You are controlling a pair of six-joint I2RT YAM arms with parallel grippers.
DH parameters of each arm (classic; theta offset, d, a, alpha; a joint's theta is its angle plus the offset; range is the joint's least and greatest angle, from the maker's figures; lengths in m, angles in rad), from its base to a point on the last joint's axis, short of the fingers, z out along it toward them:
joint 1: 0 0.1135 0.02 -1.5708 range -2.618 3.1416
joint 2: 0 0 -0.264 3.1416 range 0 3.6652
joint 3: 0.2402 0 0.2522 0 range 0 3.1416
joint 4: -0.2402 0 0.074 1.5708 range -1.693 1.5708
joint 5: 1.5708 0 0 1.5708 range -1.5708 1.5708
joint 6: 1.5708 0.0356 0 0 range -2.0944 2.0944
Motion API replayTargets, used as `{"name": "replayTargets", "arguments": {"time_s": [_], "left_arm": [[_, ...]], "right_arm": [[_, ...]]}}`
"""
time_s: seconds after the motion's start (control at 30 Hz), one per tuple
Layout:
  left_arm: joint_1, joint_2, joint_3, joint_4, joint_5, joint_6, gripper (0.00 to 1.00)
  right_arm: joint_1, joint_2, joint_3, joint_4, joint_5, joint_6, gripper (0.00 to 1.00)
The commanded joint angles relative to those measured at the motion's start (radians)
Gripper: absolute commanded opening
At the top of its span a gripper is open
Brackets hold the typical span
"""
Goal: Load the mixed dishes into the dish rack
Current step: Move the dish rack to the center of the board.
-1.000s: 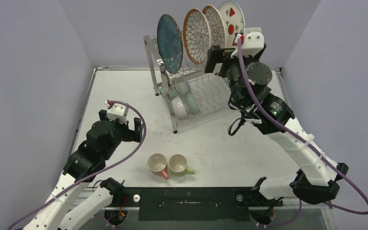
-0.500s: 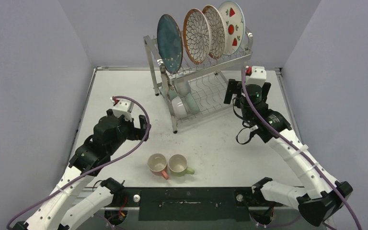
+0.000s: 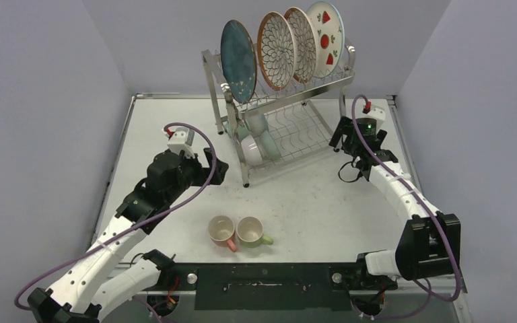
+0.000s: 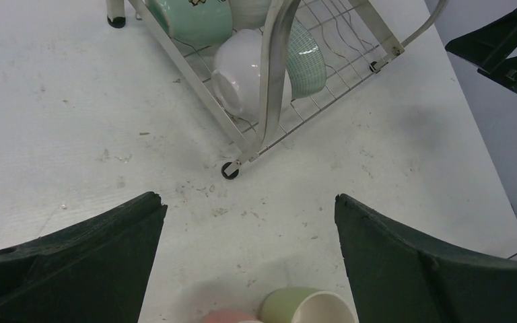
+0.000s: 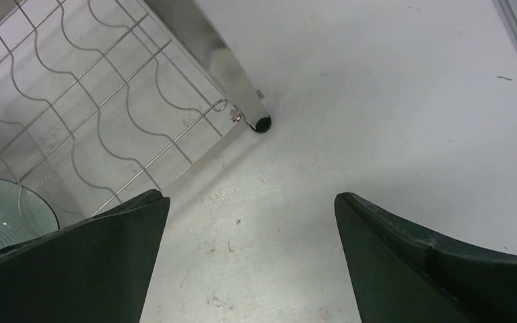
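Note:
The steel dish rack [image 3: 296, 128] stands at the back of the table. Its top tier holds a teal plate [image 3: 237, 60], two brown-rimmed petal plates [image 3: 275, 50] and the strawberry plate [image 3: 326, 30], all on edge. A white bowl [image 4: 239, 74] and mint-green bowls [image 4: 309, 64] lie in the lower tier. The pink mug [image 3: 221, 231] and green mug [image 3: 250, 231] lie side by side on the table near the front. My left gripper [image 3: 213, 165] hovers open left of the rack's front left foot. My right gripper [image 3: 358, 134] is open above bare table by the rack's right foot [image 5: 242, 87].
The table's raised edge [image 3: 397, 128] and the grey side wall lie close to the right of my right gripper. The rack's front left foot [image 4: 229, 169] sits just right of my left gripper [image 4: 249, 202]. The right arm's elbow [image 3: 431, 245] stands at the front right.
My right arm has dropped from the rack's top tier beside the strawberry plate to the table right of the rack. The left arm has reached forward and right toward the rack.

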Motion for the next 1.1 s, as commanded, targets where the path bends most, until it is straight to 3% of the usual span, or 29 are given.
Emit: {"name": "replayTargets", "arguments": {"time_s": [0.0, 0.07, 0.27, 0.43, 0.57, 1.07], "left_arm": [[0.003, 0.056, -0.011, 0.152, 0.032, -0.077, 0.97], [0.002, 0.075, -0.014, 0.180, 0.036, -0.089, 0.97], [0.002, 0.124, -0.026, 0.240, 0.038, -0.118, 0.97], [0.001, 0.130, -0.036, 0.252, 0.047, -0.139, 0.97], [0.003, 0.119, -0.041, 0.235, 0.048, -0.141, 0.97], [0.004, 0.094, -0.053, 0.174, 0.041, -0.142, 0.97]], "right_arm": [[-0.106, 0.033, -0.040, 0.252, -0.173, 0.040, 1.00], [-0.134, 0.052, -0.050, 0.343, -0.203, 0.054, 1.00], [-0.161, 0.174, 0.060, 0.386, -0.292, 0.034, 0.90], [-0.162, 0.245, 0.091, 0.491, -0.414, 0.062, 0.88], [-0.162, 0.288, 0.122, 0.511, -0.426, 0.068, 0.83], [-0.185, 0.307, 0.081, 0.515, -0.439, 0.096, 0.34]]}}
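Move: The right hand's target, the near right upright of the dish rack, is about 10 cm ahead, 1 cm to its left and at its own height; the pale green bowl is level and 24 cm left, 10 cm lower, and the red-patterned plate 20 cm ahead, 10 left, 14 higher. For the left hand, the rack's left upright is some 11 cm ahead, 6 right, 12 lower, with the white bowl 11 ahead, 9 right, 20 lower. The right fingers close from wide open to under half and pinch the dish rack's right upright between their tips, after the hand reaches about 10 cm forward, swinging slightly right and back left as its left side rolls up some 15 degrees and its tips lift a little. The left hand, still open, eases about 4 cm right, forward and down towards the left upright, then nearly stops. ##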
